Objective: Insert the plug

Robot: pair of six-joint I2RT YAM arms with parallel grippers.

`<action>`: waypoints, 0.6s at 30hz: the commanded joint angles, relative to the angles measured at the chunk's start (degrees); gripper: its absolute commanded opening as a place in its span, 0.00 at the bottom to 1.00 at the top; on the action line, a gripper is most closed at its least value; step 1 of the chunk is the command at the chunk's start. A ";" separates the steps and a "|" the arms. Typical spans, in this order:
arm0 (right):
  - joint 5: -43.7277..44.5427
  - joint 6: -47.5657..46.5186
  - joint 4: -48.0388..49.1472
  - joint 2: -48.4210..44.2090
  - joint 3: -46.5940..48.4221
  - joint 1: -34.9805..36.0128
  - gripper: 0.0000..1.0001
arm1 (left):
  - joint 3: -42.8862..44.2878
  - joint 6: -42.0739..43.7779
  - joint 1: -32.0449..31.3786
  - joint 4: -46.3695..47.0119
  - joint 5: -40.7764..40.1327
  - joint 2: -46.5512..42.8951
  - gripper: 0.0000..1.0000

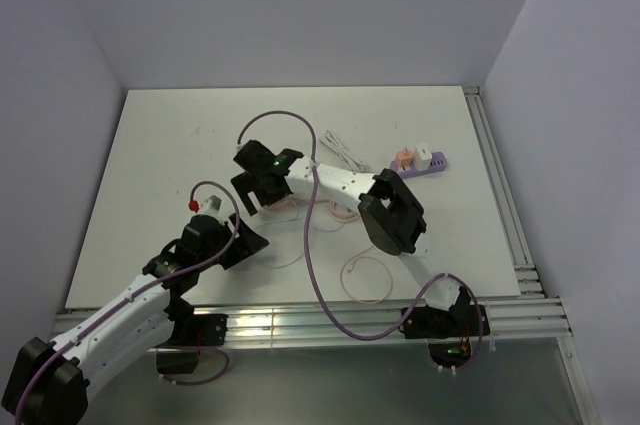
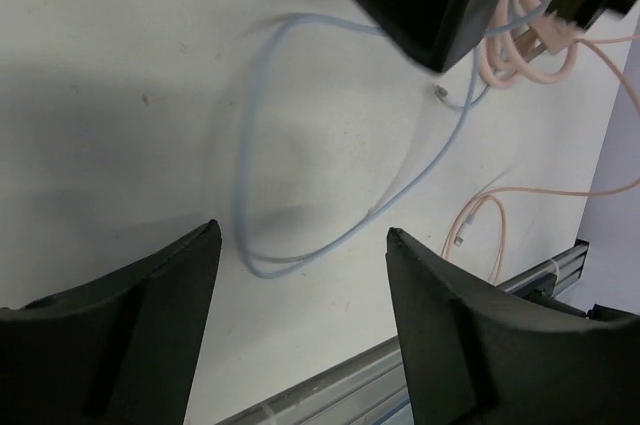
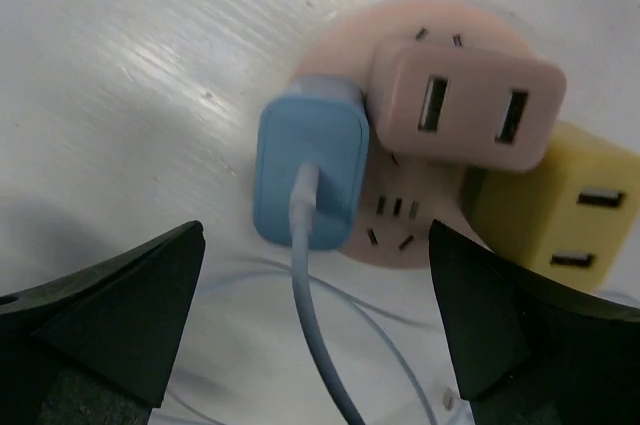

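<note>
In the right wrist view a blue plug (image 3: 310, 170) sits against the left part of a round pink socket (image 3: 400, 220). Its pale blue cable (image 3: 315, 335) runs down toward the camera. My right gripper (image 3: 316, 230) hangs open just above it, one finger on each side, touching nothing. The left gripper (image 2: 302, 233) is also open and holds nothing. It hovers over bare table near the front rail, close to a loop of the blue cable (image 2: 250, 155). From above, the right gripper (image 1: 252, 190) hides the socket, and the left gripper (image 1: 248, 243) is just in front of it.
A pink two-port adapter (image 3: 465, 105) and a yellow one (image 3: 560, 210) occupy the same socket. A purple power strip (image 1: 432, 163) with small adapters lies at the back right, beside a white cable (image 1: 345, 153). A pink cable (image 1: 365, 277) loops near the front rail (image 1: 300, 323).
</note>
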 commanded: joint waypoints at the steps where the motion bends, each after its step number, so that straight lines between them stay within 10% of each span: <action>1: 1.97 -0.62 -0.92 -8.62 -3.42 0.17 1.00 | 4.60 1.94 -0.15 -1.84 -1.92 -2.07 0.74; 9: 6.99 -1.06 3.99 -25.85 -14.74 -0.19 1.00 | 11.72 3.70 -0.15 -7.81 -4.82 -8.04 0.99; 18: 17.16 2.45 14.10 -44.75 -34.85 -0.71 1.00 | 14.63 4.93 -0.07 -7.91 -4.82 -10.60 1.00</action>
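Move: The blue plug, already let go, stands between the right hand's open fingers, about 2 cm ahead, 2 cm left and roughly level. The round pink socket's middle is some 3 cm right of it and a little lower; the pink plug is about 3 cm ahead of it and 2 cm right, the yellow plug about 6 cm right and 2 cm ahead. From the left hand the blue plug lies some 16 cm ahead, 2 cm right; its blue cord is about 3 cm below that hand, 1 cm ahead. Easing right and a little back off the blue plug, then climbing fast, the right hand backs away with its fingers still wide open, some 17 cm up and 10 cm right, fingertips swinging up and forward by about 20 degrees. The left hand rises too, about 11 cm and slightly forward above the blue cord, tipping up some 15 degrees while its fingers finish opening. ##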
